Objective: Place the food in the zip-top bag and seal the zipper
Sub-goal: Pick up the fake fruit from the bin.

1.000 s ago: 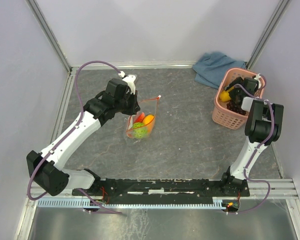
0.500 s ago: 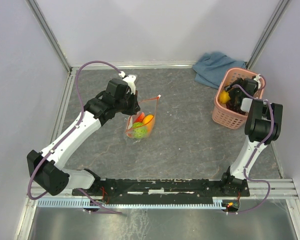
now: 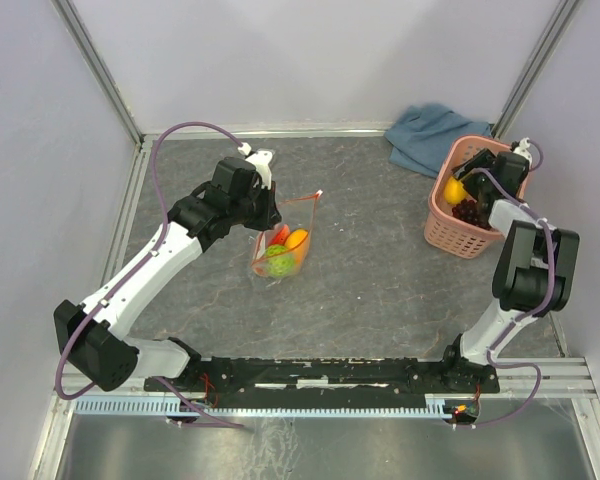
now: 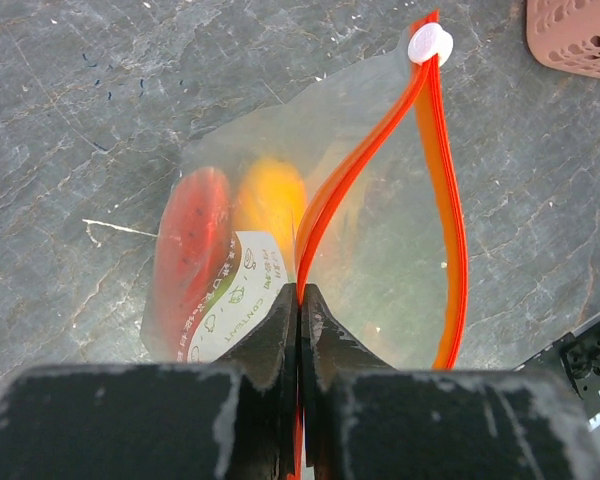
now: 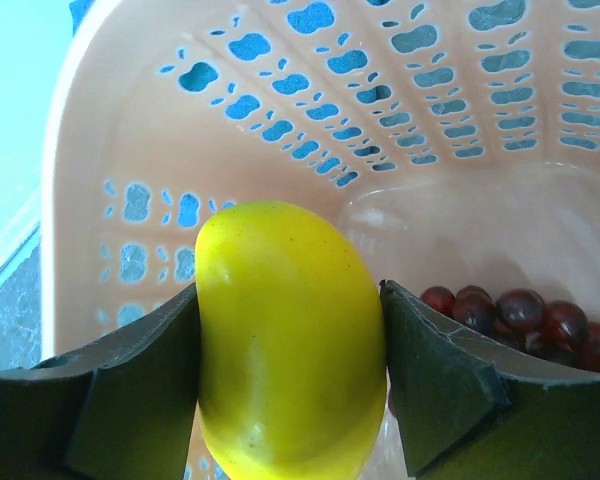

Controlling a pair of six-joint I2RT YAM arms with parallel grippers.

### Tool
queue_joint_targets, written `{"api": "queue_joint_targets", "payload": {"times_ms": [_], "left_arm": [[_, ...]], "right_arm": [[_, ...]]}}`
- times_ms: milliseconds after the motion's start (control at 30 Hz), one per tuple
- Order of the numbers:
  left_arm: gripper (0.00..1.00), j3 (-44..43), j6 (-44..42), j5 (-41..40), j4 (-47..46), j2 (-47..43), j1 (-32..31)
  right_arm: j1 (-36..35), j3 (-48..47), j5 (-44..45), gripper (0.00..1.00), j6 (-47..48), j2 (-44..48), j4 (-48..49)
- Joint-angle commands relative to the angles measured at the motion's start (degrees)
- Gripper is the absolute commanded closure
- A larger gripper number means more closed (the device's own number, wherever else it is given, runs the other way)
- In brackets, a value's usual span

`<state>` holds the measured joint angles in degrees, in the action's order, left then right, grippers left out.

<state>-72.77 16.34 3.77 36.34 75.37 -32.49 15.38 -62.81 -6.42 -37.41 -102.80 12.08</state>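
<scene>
The zip-top bag stands on the table with a red watermelon wedge and an orange fruit inside. Its mouth gapes, the red-orange zipper curving up to a white end piece. My left gripper is shut on one zipper strip on the back-left side of the bag's mouth. In the pink basket, my right gripper is shut on the yellow oblong fruit, both fingers pressed to its sides. Dark purple grapes lie on the basket floor beside it.
A blue-grey cloth lies bunched at the back right, touching the basket. Metal frame posts and pale walls bound the table on the left, back and right. The right arm's elbow stands near the right wall.
My right gripper's jaws have closed onto the yellow fruit in the basket, and the right elbow has shifted toward the near right. The left gripper and bag have not moved.
</scene>
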Motion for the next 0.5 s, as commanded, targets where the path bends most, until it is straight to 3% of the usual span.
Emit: {"api": "queue_joint_targets", "payload": {"times_ms": [0, 467], "left_arm": [[0.97, -0.7, -3.9, 2.3, -2.2, -2.1, 0.3], [0.97, -0.6, -4.4, 4.2, -2.6, -2.8, 0.3]], "right_arm": [[0.0, 2.7, 1.5, 0.56, 2.1, 6.5, 0.5], [-2.0, 6.3, 4.7, 0.57, 6.9, 25.9, -3.8]]}}
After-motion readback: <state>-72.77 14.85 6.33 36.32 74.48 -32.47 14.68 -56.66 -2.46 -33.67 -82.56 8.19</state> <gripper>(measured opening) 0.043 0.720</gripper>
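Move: The right hand already holds the yellow fruit up off the bin's floor; its goal, the open mouth of the zip-top bag, lies about 48 cm to its left and 17 cm back, nearly at its height. The bin's middle is some 6 cm to its right, 1 cm back and 4 cm lower, the grapes about 6 cm right, 3 cm back and 8 cm down; the blue towel is 20 cm straight ahead. From the left hand the bag mouth is about 7 cm right, 2 cm ahead and 8 cm down. With the yellow fruit still clamped between its fingers, the right hand climbs about 10 cm up out of the bin, away from the grapes, while drawing back towards its base some 5 cm, the rise quickening as it goes. Its fingers tip up and its left side dips, roughly 10 degrees in all, with the grip unchanged, and the left hand all but stays put, keeping its pinch on one side of the bag's zipper. ##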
